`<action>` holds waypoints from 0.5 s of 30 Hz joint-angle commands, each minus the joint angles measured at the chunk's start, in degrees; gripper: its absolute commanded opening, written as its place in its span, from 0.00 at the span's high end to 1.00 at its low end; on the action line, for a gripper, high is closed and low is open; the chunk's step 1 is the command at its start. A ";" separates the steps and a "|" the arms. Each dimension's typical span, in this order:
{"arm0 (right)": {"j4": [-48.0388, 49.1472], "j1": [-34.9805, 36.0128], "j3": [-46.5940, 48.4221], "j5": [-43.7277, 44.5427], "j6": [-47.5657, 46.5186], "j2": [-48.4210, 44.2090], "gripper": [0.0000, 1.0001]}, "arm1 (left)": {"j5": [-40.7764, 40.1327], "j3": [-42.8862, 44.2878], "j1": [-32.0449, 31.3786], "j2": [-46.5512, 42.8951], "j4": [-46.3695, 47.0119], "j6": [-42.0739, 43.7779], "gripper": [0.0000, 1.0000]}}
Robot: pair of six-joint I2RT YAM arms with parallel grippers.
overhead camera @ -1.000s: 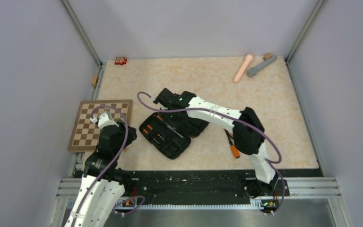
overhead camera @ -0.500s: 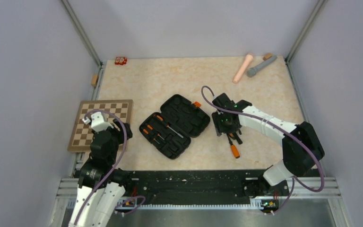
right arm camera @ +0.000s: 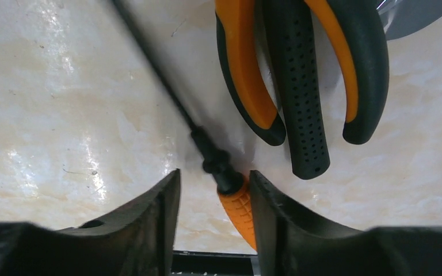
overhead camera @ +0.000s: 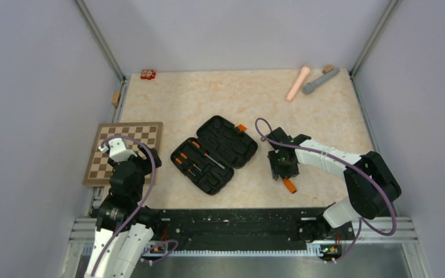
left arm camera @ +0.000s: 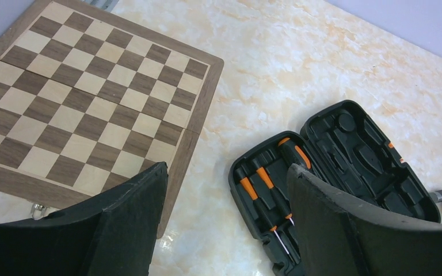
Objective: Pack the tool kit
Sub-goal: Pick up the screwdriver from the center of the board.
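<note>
The black tool kit case [overhead camera: 215, 153] lies open at mid-table, its orange latch [overhead camera: 241, 127] at the far corner. Several orange-and-black screwdrivers [overhead camera: 192, 161] sit in its near half [left arm camera: 265, 184]. Right of the case, my right gripper [overhead camera: 283, 167] is low over a loose screwdriver [overhead camera: 290, 185]. In the right wrist view its fingers stand open [right arm camera: 214, 185] around the orange handle [right arm camera: 239, 210], which touches the right finger. The pliers [right arm camera: 244, 80] and a black dotted handle [right arm camera: 300, 109] lie just beyond. My left gripper [overhead camera: 149, 161] is wide open [left arm camera: 225, 172] and empty, between the chessboard and the case.
A brown chessboard [overhead camera: 124, 152] lies at the left edge, close to my left gripper. A pink cylinder [overhead camera: 297, 83] and a grey one [overhead camera: 320, 81] lie at the back right, a small red item [overhead camera: 148, 74] at the back left. Walls close three sides.
My right arm has swung from over the case to the right and come down over the loose screwdriver. My left gripper has opened wider and drawn back a little.
</note>
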 commanded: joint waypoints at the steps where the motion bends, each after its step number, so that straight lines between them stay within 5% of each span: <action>1: 2.54 -0.46 -2.32 -4.53 1.21 -1.19 0.57 | -1.30 -0.48 0.20 -0.33 2.73 1.20 0.19; 12: 4.92 4.68 -2.00 -5.84 0.18 1.05 0.99 | -1.78 -0.75 0.29 0.54 2.93 1.53 0.19; 15: 4.91 6.31 0.14 -4.56 -0.96 0.05 1.00 | -1.74 -0.85 0.29 0.60 2.91 1.53 0.19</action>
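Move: The screwdriver lies just under the right fingers: its middle is about 1 cm ahead and 1 cm below, shaft slanting forward-left, handle back-right. The pliers are some 8 cm ahead and 5 cm right, and the black tool handle about 5 cm ahead and 6 cm right. The open tool case sits roughly 22 cm left and 6 cm ahead. From the left hand the screwdriver is about 46 cm right, level, 20 cm below. Shut the right gripper on the screwdriver's black collar, just ahead of the orange handle, going from half open to nearly closed. Meanwhile sink about 1 cm, then ease left some 1.5 cm and a little back, away from the pliers, turning roughly 5 degrees counter-clockwise, fingers still pointing down. ##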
